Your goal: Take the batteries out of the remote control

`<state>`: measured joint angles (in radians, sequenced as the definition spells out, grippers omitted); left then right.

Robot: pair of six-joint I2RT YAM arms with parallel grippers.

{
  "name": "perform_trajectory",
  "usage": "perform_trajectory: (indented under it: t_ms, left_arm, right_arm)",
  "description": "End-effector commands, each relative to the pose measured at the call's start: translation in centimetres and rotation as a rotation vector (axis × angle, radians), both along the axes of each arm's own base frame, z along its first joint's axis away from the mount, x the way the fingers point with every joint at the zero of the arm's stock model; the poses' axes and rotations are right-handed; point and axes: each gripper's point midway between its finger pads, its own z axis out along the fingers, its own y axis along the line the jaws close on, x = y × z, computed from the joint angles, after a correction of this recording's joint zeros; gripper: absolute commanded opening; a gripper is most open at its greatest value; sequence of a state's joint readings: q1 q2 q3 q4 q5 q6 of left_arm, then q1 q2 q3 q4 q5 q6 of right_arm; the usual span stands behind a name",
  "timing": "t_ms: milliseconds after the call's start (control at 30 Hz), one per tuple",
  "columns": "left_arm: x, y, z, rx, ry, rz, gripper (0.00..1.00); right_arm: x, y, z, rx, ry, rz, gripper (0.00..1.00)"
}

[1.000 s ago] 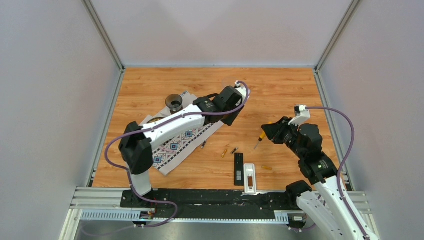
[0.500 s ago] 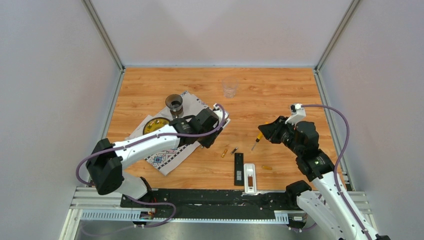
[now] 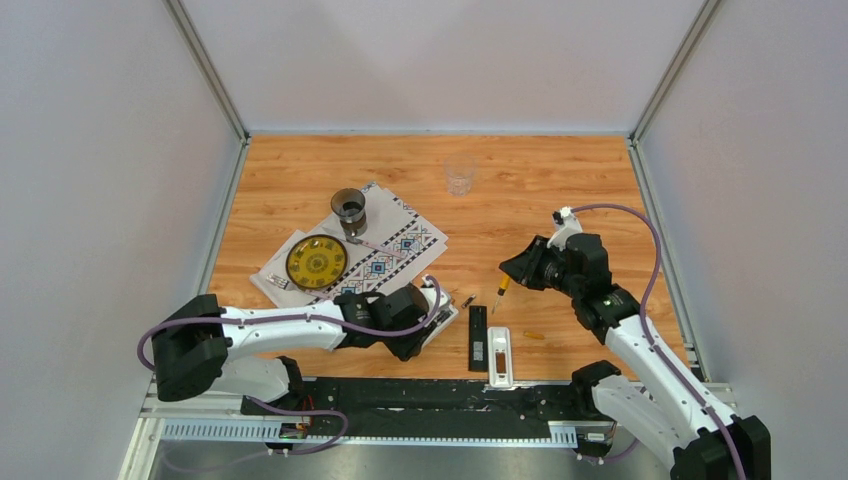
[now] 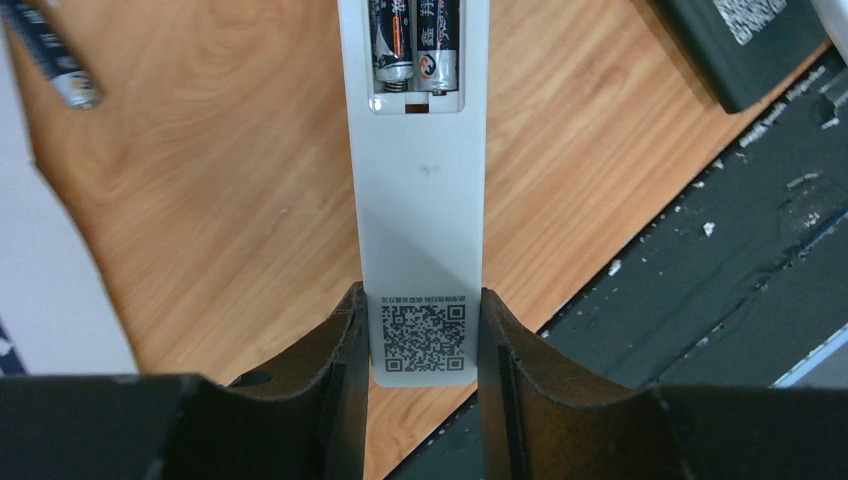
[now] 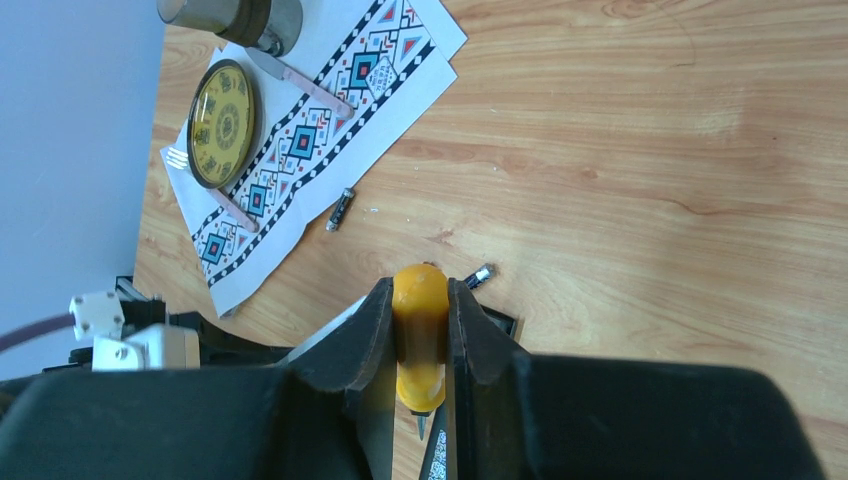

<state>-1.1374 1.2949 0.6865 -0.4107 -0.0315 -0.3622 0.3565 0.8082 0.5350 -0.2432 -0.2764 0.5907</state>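
Observation:
My left gripper is shut on the lower end of a white remote control, held back side up near the table's front edge. Its battery bay is uncovered, and two batteries lie side by side in it. A loose dark battery lies on the wood to its left. My right gripper is shut on an orange-handled screwdriver, tip down, over the table's middle right. Another loose battery lies just beyond it, and an orange one rests near the front.
A black remote and a second white remote lie by the front rail. A patterned cloth at the left carries a yellow plate and a dark cup. A clear glass stands at the back.
My left arm has swung from the far middle of the table back to the front edge, uncovering the plate and the glass. My right gripper has moved a little left with the screwdriver.

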Motion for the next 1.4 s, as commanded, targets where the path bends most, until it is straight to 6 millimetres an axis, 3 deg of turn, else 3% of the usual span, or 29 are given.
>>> perform_trajectory:
  t_ms: [0,367,567,867,1167,1367]
  left_arm:
    - [-0.5,-2.1,0.0,-0.062,-0.03,-0.008,0.0]
    - [-1.3,-0.8,-3.4,0.093,0.006,-0.038,0.0]
    - [-0.7,-0.8,-3.6,0.138,-0.02,-0.056,0.0]
    - [-0.3,-0.9,-3.5,0.155,-0.04,-0.074,0.28]
    - [1.0,2.1,-3.1,0.206,-0.129,0.028,0.64]
    - [1.1,2.1,-3.0,0.164,-0.145,0.037,0.69]
  right_arm:
    - [0.5,0.9,0.7,0.043,-0.033,0.035,0.0]
    - [0.6,1.2,0.0,0.04,-0.017,0.047,0.0]
    - [0.7,1.6,-0.6,0.044,0.005,0.068,0.0]
    - [0.7,1.6,-1.1,0.037,0.012,0.069,0.0]
    - [1.2,2.1,-1.6,0.036,0.021,0.079,0.0]
    - [1.6,2.8,-1.7,0.038,0.024,0.092,0.0]
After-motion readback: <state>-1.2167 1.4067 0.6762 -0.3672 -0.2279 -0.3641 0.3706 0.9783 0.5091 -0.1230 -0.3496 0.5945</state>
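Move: My left hand holds the white remote by its near end. The clear patch of table for the remote's middle lies about 4 cm ahead, 5 cm right and 3 cm below. Roughly 4 cm below my left hand, the dark remote is 11 cm right and 2 cm ahead, and a loose battery 10 cm ahead and 10 cm right. From my right hand, which holds the screwdriver, that patch is some 8 cm back, 12 cm left and 14 cm down. With my left hand I lower the white remote about 3 cm to the table, easing back and then a couple of centimetres right. I slide forward again, open my fingers around its near end and shift about 3 cm left. Meanwhile my right hand keeps hold of the screwdriver and sinks some 3 cm, drifting left towards the remote. ##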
